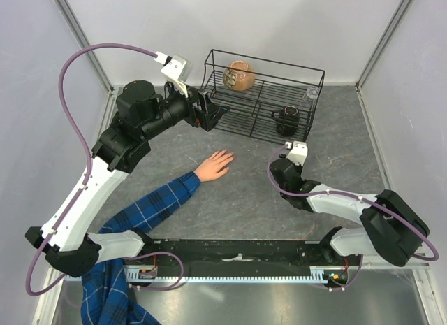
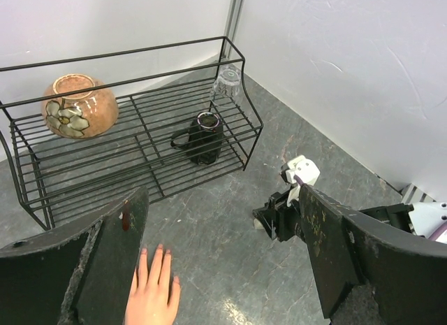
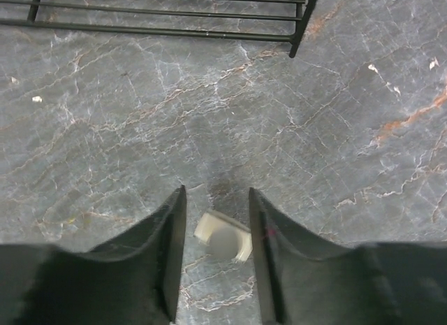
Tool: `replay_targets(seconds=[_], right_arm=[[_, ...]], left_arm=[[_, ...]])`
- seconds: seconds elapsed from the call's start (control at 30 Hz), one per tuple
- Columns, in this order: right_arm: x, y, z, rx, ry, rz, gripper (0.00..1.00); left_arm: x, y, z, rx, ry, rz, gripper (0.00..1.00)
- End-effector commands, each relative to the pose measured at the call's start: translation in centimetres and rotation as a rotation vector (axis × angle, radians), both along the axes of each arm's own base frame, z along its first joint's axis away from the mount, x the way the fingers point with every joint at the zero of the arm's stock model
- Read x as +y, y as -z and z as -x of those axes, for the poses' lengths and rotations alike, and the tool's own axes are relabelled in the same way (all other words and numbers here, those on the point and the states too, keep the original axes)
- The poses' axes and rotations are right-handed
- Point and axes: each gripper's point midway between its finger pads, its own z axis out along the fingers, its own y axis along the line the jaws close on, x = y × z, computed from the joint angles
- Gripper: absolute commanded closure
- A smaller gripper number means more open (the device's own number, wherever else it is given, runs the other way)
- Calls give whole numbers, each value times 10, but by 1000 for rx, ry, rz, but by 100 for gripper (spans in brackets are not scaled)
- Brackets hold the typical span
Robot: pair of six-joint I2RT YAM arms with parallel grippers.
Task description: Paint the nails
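A light skin-coloured hand (image 1: 215, 164) in a blue plaid sleeve (image 1: 150, 206) lies flat on the grey table, fingers pointing toward the rack. Its nails (image 1: 230, 156) are tiny and pale; in the left wrist view the nails (image 2: 159, 249) show at the bottom left. My left gripper (image 1: 211, 115) hovers open by the rack's left end, and its jaws stand wide apart over bare table (image 2: 220, 199). To the right of the hand, my right gripper (image 1: 281, 172) points down at the table. Its fingers (image 3: 217, 193) straddle a small pale bottle (image 3: 223, 235) standing on the table, with a gap on the left side.
A black wire rack (image 1: 307, 122) stands at the back, holding a brown flowered bowl (image 1: 239, 75), a black mug (image 1: 286, 117) and a clear glass (image 1: 311, 96). White walls enclose the table on three sides. The arm bases and a rail run along the near edge.
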Motion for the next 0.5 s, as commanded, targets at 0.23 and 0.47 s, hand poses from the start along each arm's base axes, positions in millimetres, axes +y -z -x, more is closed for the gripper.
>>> replay_targets(seconds=[0.23,0.47], right_arm=[[11,-102,-7,-73,-81,-25,19],[6,-310,6,-357,-194,-117,2]], left_arm=[[2,-31,-4,-56,-23,53,7],[25,-93,1,-190,-100,109,7]])
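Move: Right between the right hand's parting fingers, about 1 cm below the hand point, sits the small nail polish bottle. The black mug on the rack is some 20 cm ahead of it, about level sideways, with the clear glass roughly 31 cm ahead and 9 cm to the right. The mannequin hand lies about 24 cm to the left and 4 cm ahead. From the left hand the bottle is some 22 cm right, 4 cm ahead and 39 cm below. Spreading from partly to almost fully open, the right fingers leave the bottle on the table; after a short pause the hand lifts away fast, about 20 cm nearly straight up with a slight drift forward and left, the fingers tipping up some 10 to 15 degrees. The open, empty left hand also rises, about 2.5 cm, near the end. ##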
